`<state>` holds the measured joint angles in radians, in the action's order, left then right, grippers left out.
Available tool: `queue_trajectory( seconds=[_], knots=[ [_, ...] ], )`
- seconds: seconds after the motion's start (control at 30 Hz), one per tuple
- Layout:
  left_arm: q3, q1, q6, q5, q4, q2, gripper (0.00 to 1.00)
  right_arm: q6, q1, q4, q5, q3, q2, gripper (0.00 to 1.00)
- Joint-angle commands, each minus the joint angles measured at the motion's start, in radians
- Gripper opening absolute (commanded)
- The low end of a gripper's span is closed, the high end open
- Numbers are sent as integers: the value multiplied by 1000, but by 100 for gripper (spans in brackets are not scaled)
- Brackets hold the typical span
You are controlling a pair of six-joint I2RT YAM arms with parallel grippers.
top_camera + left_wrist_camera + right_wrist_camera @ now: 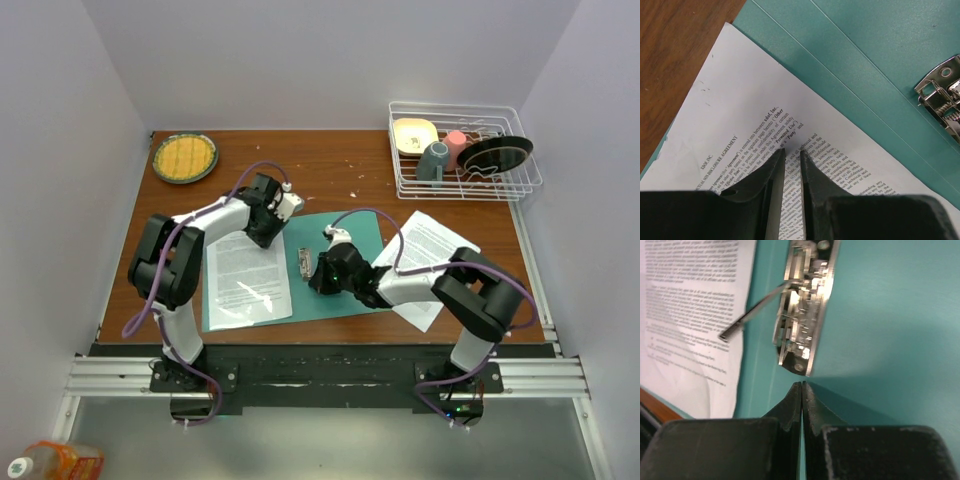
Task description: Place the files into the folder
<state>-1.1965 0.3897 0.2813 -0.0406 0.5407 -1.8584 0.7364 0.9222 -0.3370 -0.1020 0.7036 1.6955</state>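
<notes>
The teal folder (335, 285) lies open in the middle of the table, its metal clip (303, 262) on the spine. One white printed file (247, 280) rests on the folder's left half. My left gripper (268, 225) is at that sheet's top edge; in the left wrist view its tips (792, 151) stand a narrow gap apart on the paper (755, 100), with text showing between them. A second file (425, 265) lies right of the folder, partly under my right arm. My right gripper (802, 383) is shut and empty, tips on the teal surface (890, 315) just below the clip (807, 315).
A white wire dish rack (465, 150) with cups and plates stands at the back right. A round yellow plate with a green rim (184, 157) sits at the back left. White walls close in the table on three sides.
</notes>
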Motion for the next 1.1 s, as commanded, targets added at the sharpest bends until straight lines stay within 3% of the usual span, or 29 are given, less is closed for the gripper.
queue_trajectory(
  seconds=[0.0,0.33,1.07],
  knots=[
    [9,6,25,2,35,5,23,-45,3,-89,169,73,65,0],
    [8,6,33,11,33,7,22,-19,-16,-160,272,160,131,0],
    [-15,9,55,-22,82,85,20,-111,-166,-88,301,438,317,0]
  ],
)
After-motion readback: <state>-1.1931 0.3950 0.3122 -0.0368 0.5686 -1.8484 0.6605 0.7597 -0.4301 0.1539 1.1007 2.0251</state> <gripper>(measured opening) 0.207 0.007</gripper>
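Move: The metal clip lies on the green folder, its middle about 5 cm ahead of the shut right fingers and 4 cm to their left, only a centimetre or so below them. Its loose lever sticks out on the clip's left. The printed page's middle is roughly 19 cm left of the right hand and 3 cm farther out. From the left hand the clip is some 7 cm back and 9 cm to the right, and the page's middle 11 cm back and 6 cm left. While the left fingertips keep holding the page down near its far edge, the shut right fingers sweep about 6 cm left, low past the clip's near end. They then arc forward some 10 cm along the clip's left side, rising about 4 cm and sinking again halfway, to swing the lever forward; they finish left of the clip's far end, turned some 10 degrees, with no touch to be seen. ##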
